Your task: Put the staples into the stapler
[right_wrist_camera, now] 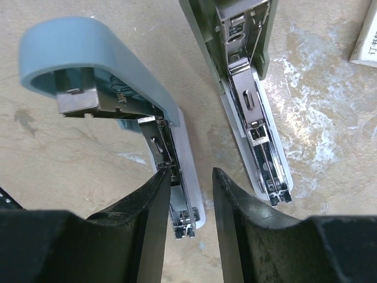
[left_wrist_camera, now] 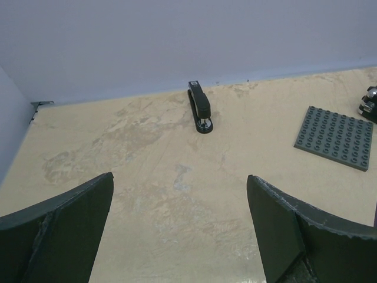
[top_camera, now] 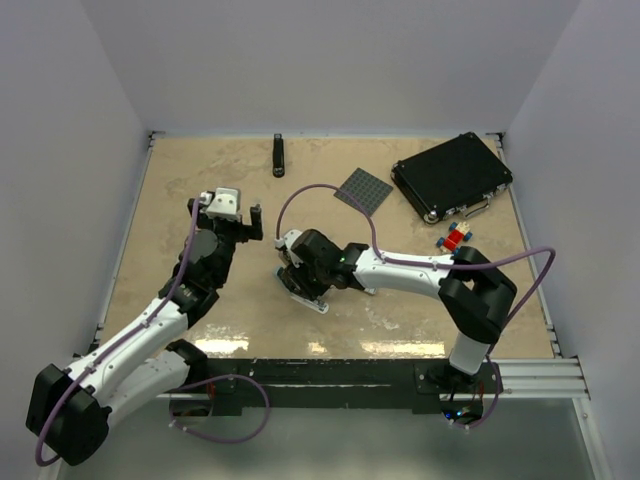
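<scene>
The stapler lies open on the table under my right gripper (right_wrist_camera: 191,177). Its pale blue part (right_wrist_camera: 100,47) arches at left, with a silvery rail running down between my fingers. A second, grey-green stapler (right_wrist_camera: 197,35) lies open to the right, its metal channel (right_wrist_camera: 259,141) bare. My right jaws stand partly open; the left fingertip (right_wrist_camera: 160,183) touches the rail and the right one is clear of it. A white staples box (right_wrist_camera: 366,35) shows at the right edge. From above, the right gripper (top_camera: 290,275) covers the blue stapler (top_camera: 312,300). My left gripper (top_camera: 226,222) (left_wrist_camera: 179,178) hangs wide open and empty to the left.
A slim black stapler (top_camera: 279,156) (left_wrist_camera: 201,109) lies by the back wall. A grey studded plate (top_camera: 363,189) (left_wrist_camera: 336,137) and a black case (top_camera: 452,176) sit at back right. Red-and-blue bricks (top_camera: 455,238) lie near the right arm's elbow. Walls enclose three sides.
</scene>
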You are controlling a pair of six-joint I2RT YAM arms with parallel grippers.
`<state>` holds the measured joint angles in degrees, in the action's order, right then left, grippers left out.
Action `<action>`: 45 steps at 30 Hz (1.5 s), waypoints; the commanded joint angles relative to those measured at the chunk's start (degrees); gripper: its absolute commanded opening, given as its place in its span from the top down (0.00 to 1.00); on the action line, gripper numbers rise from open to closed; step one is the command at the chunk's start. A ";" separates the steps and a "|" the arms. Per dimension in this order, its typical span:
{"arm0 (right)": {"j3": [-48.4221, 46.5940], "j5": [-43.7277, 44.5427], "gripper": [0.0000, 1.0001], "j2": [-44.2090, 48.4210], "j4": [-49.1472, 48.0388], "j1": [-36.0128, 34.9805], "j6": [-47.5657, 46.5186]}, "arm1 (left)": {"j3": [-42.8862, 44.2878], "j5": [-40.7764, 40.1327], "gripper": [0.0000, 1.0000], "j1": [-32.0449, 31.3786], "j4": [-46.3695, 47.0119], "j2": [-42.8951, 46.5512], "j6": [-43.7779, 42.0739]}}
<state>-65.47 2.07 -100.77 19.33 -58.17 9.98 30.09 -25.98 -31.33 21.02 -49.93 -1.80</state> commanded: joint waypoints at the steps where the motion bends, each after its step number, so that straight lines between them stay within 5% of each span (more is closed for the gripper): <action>1: -0.10 0.83 0.61 3.91 -0.52 -0.10 -0.31 | 2.17 1.80 0.00 -0.48 -1.93 -0.69 4.00; 20: 5.71 0.92 0.62 3.92 -3.95 -0.01 -1.19 | 6.04 14.10 0.00 -0.48 -22.93 -2.36 15.51; 28: 4.91 1.54 0.61 8.65 -5.09 -0.01 -3.03 | 5.51 18.15 0.02 -0.92 -26.64 -2.36 17.80; 35: 14.56 -1.98 0.61 17.35 -11.41 0.43 -2.95 | 5.16 20.52 0.02 -1.89 -29.45 -3.94 19.73; 45: 19.60 -3.83 0.61 17.28 -13.27 0.43 -1.89 | 5.16 19.91 0.04 -4.97 -31.38 -7.28 21.40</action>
<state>-44.93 -1.04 -83.09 8.71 -58.06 7.62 35.03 -6.57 -35.64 -10.11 -56.73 17.67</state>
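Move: The opened blue stapler lies almost straight under the right hand, its middle about 1 cm back, 1 cm right and 3 cm below. The green stapler sits some 4 cm ahead and 3 cm right, the white box about 9 cm ahead and 3 cm right, the staple tray roughly 14 cm right, level. From the left hand the blue stapler is about 12 cm back, 13 cm right and 23 cm lower; the green stapler about 7 cm back, 15 cm right. Down, right and back, the left hand swings in towards the blue stapler, dropping about 12 cm while its wide-open fingers tip some 35 degrees downward. The right hand, its part-open fingers unchanged, makes a small rise and dip back-right along the blue stapler towards its front end, pauses low, then hops up and over to come down again beside that end. ##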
